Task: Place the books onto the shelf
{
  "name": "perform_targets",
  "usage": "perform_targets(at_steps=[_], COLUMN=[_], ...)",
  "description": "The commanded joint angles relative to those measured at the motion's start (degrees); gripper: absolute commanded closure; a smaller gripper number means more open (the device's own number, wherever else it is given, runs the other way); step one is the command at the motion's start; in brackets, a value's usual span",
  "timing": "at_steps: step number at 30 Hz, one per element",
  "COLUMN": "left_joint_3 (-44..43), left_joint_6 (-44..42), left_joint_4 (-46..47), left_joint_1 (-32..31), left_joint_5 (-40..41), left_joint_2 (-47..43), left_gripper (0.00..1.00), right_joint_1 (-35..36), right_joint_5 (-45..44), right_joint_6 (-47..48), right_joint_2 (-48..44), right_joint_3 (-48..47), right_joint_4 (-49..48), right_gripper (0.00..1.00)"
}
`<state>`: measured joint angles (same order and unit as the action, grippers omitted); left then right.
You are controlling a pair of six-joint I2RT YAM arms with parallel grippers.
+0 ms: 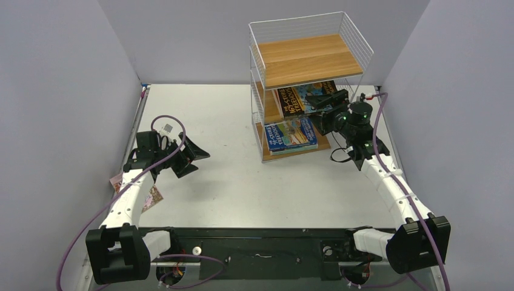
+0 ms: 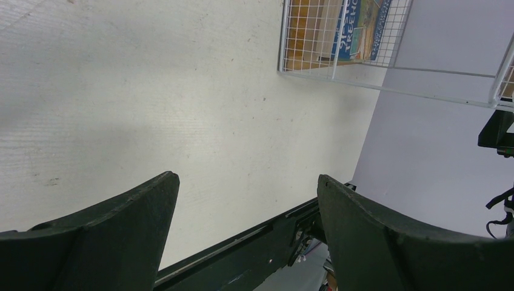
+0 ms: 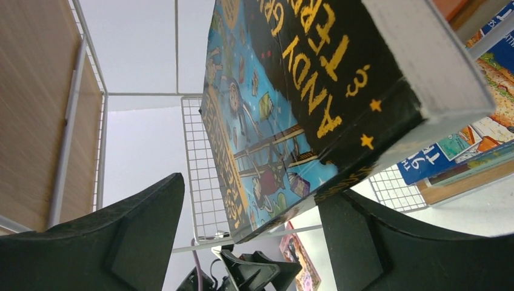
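Note:
The shelf [image 1: 306, 60] stands at the back right, a white wire rack with wooden boards. A dark black-and-blue book [image 1: 303, 97] lies on its middle tier. Blue books [image 1: 291, 134] are stacked on the bottom tier. My right gripper [image 1: 320, 115] is at the shelf's right side, open. In the right wrist view the dark book [image 3: 285, 103] lies between the spread fingers of the right gripper [image 3: 251, 191], its edge against the right one and clear of the left. A pink book [image 1: 153, 197] lies under my left arm. My left gripper [image 1: 199, 162] hangs open and empty over the table.
Grey walls close in the table on the left, back and right. The shelf's top board [image 1: 312, 54] carries nothing. The left wrist view shows the shelf [image 2: 315, 36] with a blue book [image 2: 354, 24] far ahead, and the black base rail [image 2: 242, 254] below.

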<state>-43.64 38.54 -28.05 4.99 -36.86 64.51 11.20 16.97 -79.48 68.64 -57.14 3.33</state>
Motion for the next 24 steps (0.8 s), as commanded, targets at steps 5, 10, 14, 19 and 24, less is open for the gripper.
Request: perform_targets(at_steps=[5,10,14,19,24], left_joint_3=[-0.21,-0.14,-0.01,0.15,0.22], left_joint_6=[-0.33,-0.48,-0.46,-0.49,-0.47], left_joint_4=[1.98,1.95,1.98,2.09,2.14], left_joint_1=[0.34,0.29,0.29,0.30,0.32], left_joint_5=[-1.31,-1.23,-1.17,-1.17,-1.07], left_joint_2=[0.06,0.16,0.12,0.17,0.18], left_gripper=[0.18,0.18,0.18,0.18,0.18], right_joint_1=[-0.40,-0.48,-0.70,-0.92,-1.01], right_joint_5=[1.37,0.69,0.08,-0.32,-0.68], right_joint_6=[2.04,2.44,3.03,3.42,3.75], right_joint_2=[-0.60,-1.75,-3.15,-4.33,-5.00], right_joint_3=[1.29,2.50,3.22,3.67,3.56], right_joint_4=[-0.44,-0.45,-0.39,-0.30,-0.28], right_gripper=[0.24,0.30,0.39,0.55,0.71])
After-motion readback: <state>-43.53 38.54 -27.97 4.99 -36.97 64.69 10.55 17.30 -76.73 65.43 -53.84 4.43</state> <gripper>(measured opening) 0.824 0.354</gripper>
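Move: The black treehouse book already lies on the middle shelf, its middle about 6 cm ahead of the right hand, 1 cm to its left and about 1 cm lower; the open fingers are at its spine. The blue book is on the bottom shelf, some 6 cm ahead, 3 cm left and 18 cm below, and the top board is about 7 cm ahead, 1 cm left and 17 cm above. From the left hand, the black book lies roughly 16 cm ahead, 35 cm right and 14 cm up. At the spine of the black book, already let go, the right hand sinks about 2.5 cm, then comes back up by half of that while drawing back and away from the shelf, about 1.5 cm in all. From the lowest part of this dip on, the wide-open fingers close to roughly a third, their tips staying close to the spine; whether they touch can't be seen. ##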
